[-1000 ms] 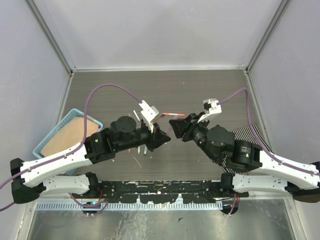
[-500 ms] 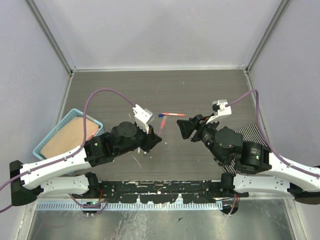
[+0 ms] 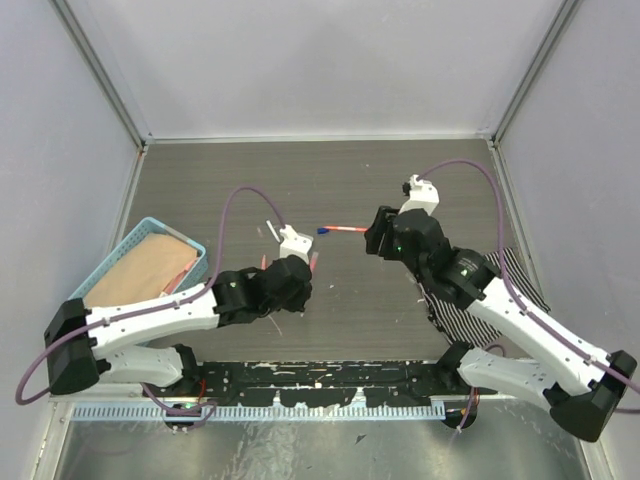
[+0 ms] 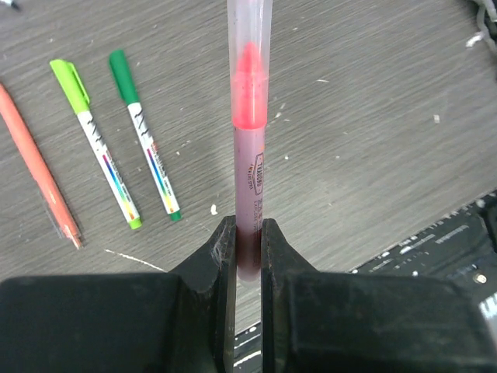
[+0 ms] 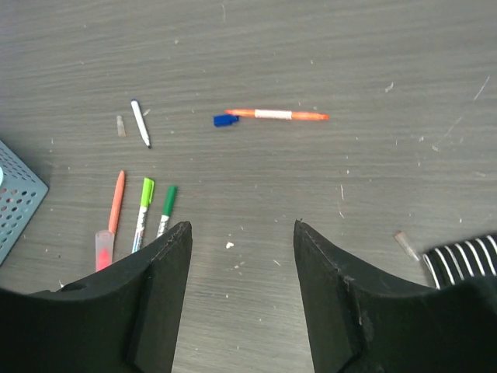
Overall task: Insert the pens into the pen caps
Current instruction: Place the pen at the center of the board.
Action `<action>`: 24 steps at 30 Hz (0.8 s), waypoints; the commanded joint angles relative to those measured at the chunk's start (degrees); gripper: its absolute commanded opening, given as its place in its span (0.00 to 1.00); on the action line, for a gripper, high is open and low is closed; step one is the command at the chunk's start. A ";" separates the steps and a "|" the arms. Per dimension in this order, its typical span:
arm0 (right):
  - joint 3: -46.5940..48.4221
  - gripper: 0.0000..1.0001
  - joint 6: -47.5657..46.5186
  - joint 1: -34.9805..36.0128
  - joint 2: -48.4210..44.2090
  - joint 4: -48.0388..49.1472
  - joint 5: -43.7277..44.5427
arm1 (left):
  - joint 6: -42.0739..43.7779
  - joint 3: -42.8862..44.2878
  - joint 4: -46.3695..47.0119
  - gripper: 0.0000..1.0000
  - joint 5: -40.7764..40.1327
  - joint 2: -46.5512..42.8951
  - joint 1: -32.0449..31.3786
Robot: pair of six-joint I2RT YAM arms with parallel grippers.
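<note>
My left gripper point(image 4: 248, 225) is shut on the lower end of a pink pen point(image 4: 248, 148), which points away from the jaws above the table and has a clear cap over its tip. The same pen shows in the top view point(image 3: 314, 262). To its left lie a light green pen point(image 4: 93, 144), a dark green pen point(image 4: 144, 132) and an orange pen point(image 4: 35, 163). My right gripper point(image 5: 242, 233) hangs open and empty, high over the table. Beyond it lies an orange-ended white pen point(image 5: 279, 115) with a blue cap point(image 5: 225, 120) at its left end, slightly askew.
A small dark-tipped white pen point(image 5: 140, 123) and a clear cap point(image 5: 120, 126) lie at the far left. Another clear cap point(image 5: 404, 243) lies near a striped cloth point(image 5: 466, 256) on the right. A blue basket point(image 3: 100, 270) stands at the left edge.
My right gripper opened and moved down and away; the orange-ended pen with the blue cap now lies on the table. My left arm pulled back toward the near-left, still holding the pink pen.
</note>
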 commanded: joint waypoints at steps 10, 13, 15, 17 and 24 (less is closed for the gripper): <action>-5.37 0.60 2.11 -4.81 -7.74 1.60 -11.43 | -12.70 8.46 -11.52 0.00 -7.39 19.81 0.43; -5.53 0.60 1.89 -4.77 -7.62 1.48 -11.38 | -13.42 9.46 -11.33 0.00 -7.32 22.03 0.73; -5.71 0.60 1.80 -4.78 -7.35 1.49 -11.59 | -13.47 9.89 -10.93 0.00 -6.91 22.97 1.32; -5.89 0.60 1.77 -4.78 -7.17 1.48 -11.68 | -13.41 10.17 -10.38 0.00 -6.21 23.88 2.10; -6.31 0.60 1.28 -4.75 -6.94 1.48 -11.36 | -12.11 11.18 -8.84 0.00 -4.00 26.60 4.38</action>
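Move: The left hand holds the capped pink pen about 14 cm above the board. Its goal, the bare spot to the right of the dark green pen, is centred some 7 cm ahead and level sideways. The dark green pen lies about 7 cm ahead and 3 cm left, the lime pen 3 cm farther left, and the salmon pen about 10 cm left of the hand, as far ahead. From the right hand the spot is roughly 17 cm left, 2 cm back and 25 cm down. The left hand keeps its pinch on the capped pink pen and lowers it about 9 cm towards the bare board just right of the dark green pen, fast at first, then easing off and creeping some 2 cm forward. On the way down the wrist turns about 25 degrees, bringing the fingers steeper and round to the left until the pen runs nearly alongside the green pens, while the empty right hand, still open, draws back and sinks about 2 cm. ##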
